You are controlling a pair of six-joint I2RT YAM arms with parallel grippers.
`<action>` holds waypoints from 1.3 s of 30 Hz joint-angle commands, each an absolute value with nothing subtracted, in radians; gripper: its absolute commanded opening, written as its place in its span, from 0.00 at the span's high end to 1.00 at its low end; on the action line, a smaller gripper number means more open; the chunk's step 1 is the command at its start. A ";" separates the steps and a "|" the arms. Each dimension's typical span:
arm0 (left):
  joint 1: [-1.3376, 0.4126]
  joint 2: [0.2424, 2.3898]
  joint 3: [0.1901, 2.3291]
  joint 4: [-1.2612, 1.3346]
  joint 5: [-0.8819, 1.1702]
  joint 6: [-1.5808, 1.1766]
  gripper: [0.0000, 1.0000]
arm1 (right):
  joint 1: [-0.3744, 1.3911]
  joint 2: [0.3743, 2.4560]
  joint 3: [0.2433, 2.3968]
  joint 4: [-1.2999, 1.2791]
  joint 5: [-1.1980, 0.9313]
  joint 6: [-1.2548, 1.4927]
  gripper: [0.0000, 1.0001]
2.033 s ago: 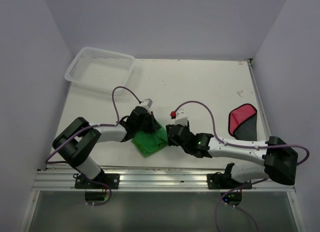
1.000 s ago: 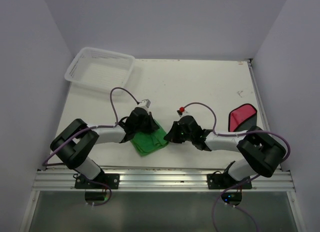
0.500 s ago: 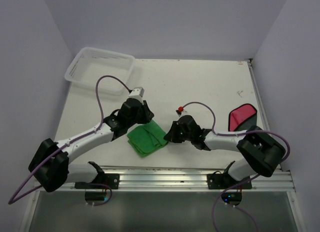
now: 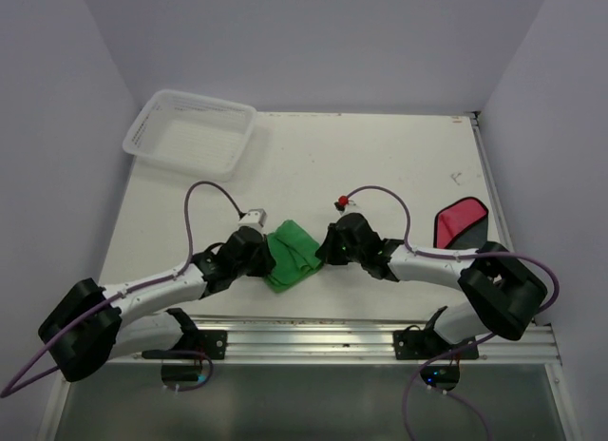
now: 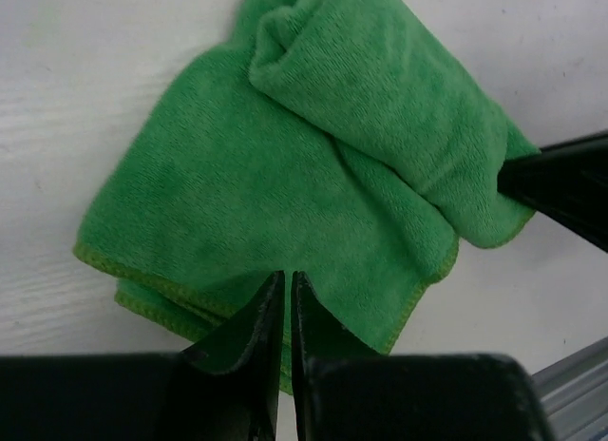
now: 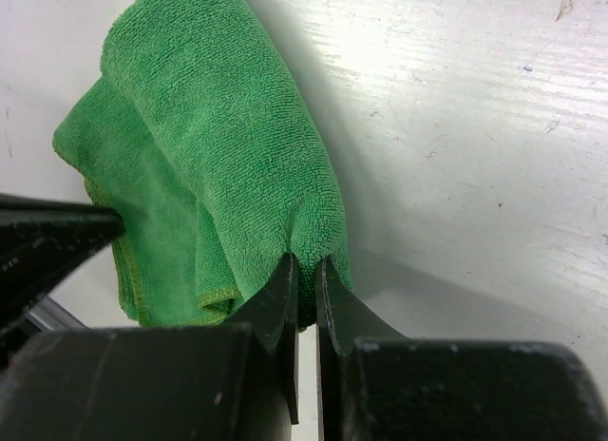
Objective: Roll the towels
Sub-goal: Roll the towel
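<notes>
The green towel [image 4: 293,254] lies partly folded on the table between my two grippers. In the left wrist view its far part is a thick rolled fold [image 5: 380,118] over a flat layer. My left gripper [image 4: 269,257] is at the towel's left edge, its jaws pressed almost together on the cloth [image 5: 287,281]. My right gripper [image 4: 322,249] is shut on the rolled fold's end [image 6: 307,270], cloth bunched between its tips. The red towel [image 4: 460,222], dark grey underside showing, lies flat at the right, untouched.
A white mesh basket [image 4: 190,132] sits at the table's far left corner. The right arm's purple cable [image 4: 380,192] loops over the table behind the towel. The metal rail [image 4: 313,341] runs along the near edge.
My left gripper came off the towel's far side and swung back, already shut, to its left edge. The right gripper has moved down and closed on the towel's right end.
</notes>
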State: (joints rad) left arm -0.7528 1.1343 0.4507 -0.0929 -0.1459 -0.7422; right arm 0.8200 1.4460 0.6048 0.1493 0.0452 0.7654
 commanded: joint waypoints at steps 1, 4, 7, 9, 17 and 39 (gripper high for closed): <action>-0.827 1.137 0.443 -0.022 -0.164 -0.779 0.90 | 0.821 1.427 0.640 0.138 0.092 0.759 1.00; -0.857 1.172 0.433 0.027 -0.152 -0.787 0.91 | 0.821 1.427 0.640 0.135 0.104 0.769 1.00; -0.883 1.206 0.413 0.060 -0.152 -0.790 0.91 | 0.822 1.416 0.640 0.129 0.112 0.772 1.00; -0.908 1.236 0.402 0.078 -0.155 -0.795 0.92 | 0.822 1.410 0.641 0.124 0.120 0.772 1.00; -0.995 1.319 0.396 0.112 -0.184 -0.834 0.93 | 0.822 1.402 0.657 0.109 0.158 0.785 1.00; -1.092 1.427 0.472 0.094 -0.215 -0.871 0.93 | 1.009 1.407 0.643 0.040 0.466 0.549 1.00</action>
State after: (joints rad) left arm -1.0775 1.3941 0.4698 0.1543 -0.2211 -0.8551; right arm 0.9668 1.4055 0.6289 0.0574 0.3454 0.6083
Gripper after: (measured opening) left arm 0.074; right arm 0.046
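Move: About 4 cm to the right of the left hand, some 2 cm ahead and 3 cm below, lies the middle of the towel's flat flap. The thicker roll is centred roughly 8 cm right and 7 cm ahead. The right fingers hold its near end, some 12 cm right and 3 cm farther out than the left hand. From the right hand, the flap's middle is about 8 cm left, 1 cm back and 2 cm below. Sinking nearly 3 cm onto the towel's flap while going back and right, the left hand then keeps low and sweeps on to the right, about 10 cm in all, its nearly shut fingertips dragging the cloth towards the right gripper. The right hand keeps its pinch on the roll's end, rises about 1 cm, drifts slightly right and finally twists some 20 degrees. ##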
